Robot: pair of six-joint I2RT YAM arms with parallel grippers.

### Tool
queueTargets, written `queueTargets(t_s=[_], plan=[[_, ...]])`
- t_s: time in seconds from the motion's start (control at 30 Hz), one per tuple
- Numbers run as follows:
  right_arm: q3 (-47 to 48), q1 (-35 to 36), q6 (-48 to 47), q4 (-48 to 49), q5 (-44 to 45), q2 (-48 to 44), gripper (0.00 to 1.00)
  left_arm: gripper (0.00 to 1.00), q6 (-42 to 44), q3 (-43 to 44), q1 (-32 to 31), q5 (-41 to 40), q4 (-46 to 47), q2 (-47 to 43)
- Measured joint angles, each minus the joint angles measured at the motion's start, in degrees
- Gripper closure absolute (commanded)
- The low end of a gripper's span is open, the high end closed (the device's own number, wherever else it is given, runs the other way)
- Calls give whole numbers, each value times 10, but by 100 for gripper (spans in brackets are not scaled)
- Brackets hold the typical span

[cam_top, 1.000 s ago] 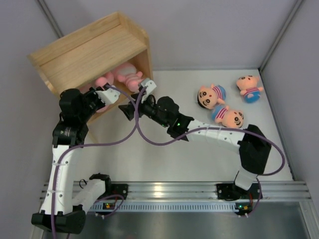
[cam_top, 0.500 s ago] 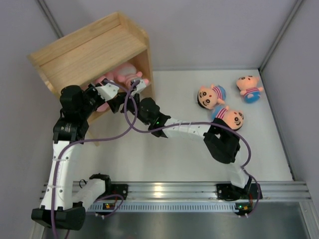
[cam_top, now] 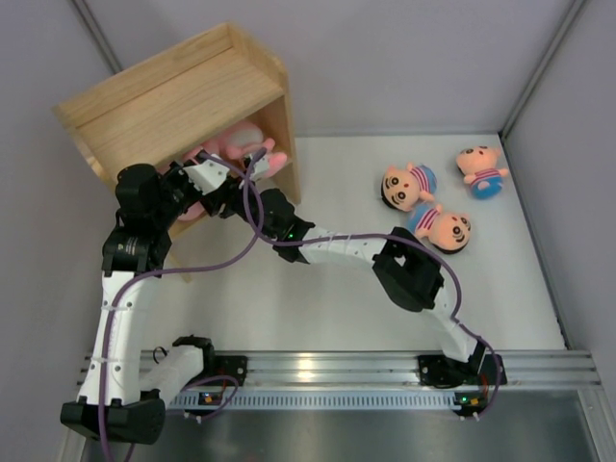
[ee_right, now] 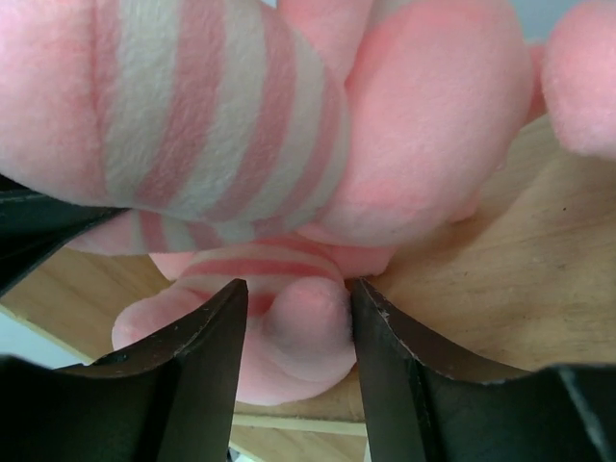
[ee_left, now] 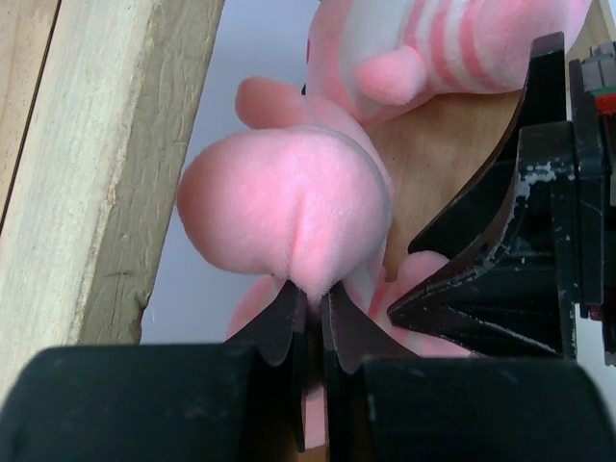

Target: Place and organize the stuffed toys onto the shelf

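The wooden shelf [cam_top: 183,101] lies at the far left. Pink striped animals [cam_top: 236,142] are piled in its opening. My left gripper [cam_top: 219,183] is at that opening; in the left wrist view it [ee_left: 308,289] is shut, pinching the plush of a pink animal [ee_left: 289,212]. My right gripper [cam_top: 252,166] reaches in beside it. In the right wrist view it [ee_right: 295,289] is open, its fingers straddling a pink limb [ee_right: 308,322] of a striped animal [ee_right: 192,96] on the shelf board [ee_right: 520,250]. Three dark-haired dolls [cam_top: 409,185], [cam_top: 440,226], [cam_top: 481,170] lie on the table at the right.
The right gripper's black fingers [ee_left: 481,279] sit close beside the left gripper's. The shelf's side panel [ee_left: 87,144] runs along the left. Purple cables [cam_top: 250,231] loop between the arms. Grey walls [cam_top: 577,144] border the table.
My right arm has stretched left and pushed its gripper into the shelf opening among the pink animals. My left gripper has shifted slightly and stays at the opening.
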Motion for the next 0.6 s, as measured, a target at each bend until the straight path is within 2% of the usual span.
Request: queueTargets(t_s=[0.3, 0.33, 0.43, 0.6], plan=[[2, 24, -2, -8, -1, 0, 48, 96, 1, 0, 0, 0, 16, 1], [2, 26, -2, -7, -1, -1, 42, 96, 2, -1, 0, 0, 21, 2], [-18, 27, -1, -8, 0, -12, 33, 96, 5, -7, 0, -1, 37, 5], [-120, 21, -3, -9, 7, -76, 28, 94, 25, -33, 0, -13, 68, 14]])
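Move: The right fingers straddle a foot of the pink toy at the shelf's left end; its middle lies about 5 cm ahead of that hand, 7 cm left and 1 cm lower. The toy at the shelf's right end is some 10 cm ahead and 7 cm right of the right hand, about level. The left hand already pinches a third pink toy; the shelf gap meant for it lies roughly 5 cm ahead, 3 cm right and 7 cm below that hand. Its half-shut fingers on the left-end toy's foot, the right hand first draws back about 3 cm and slightly left, then opens, lets go of the foot and goes on out of the shelf, down and to its right by 2 to 3 cm each. The left keeps its pinch on the third toy and eases some 2 cm forward, deeper into the shelf. ##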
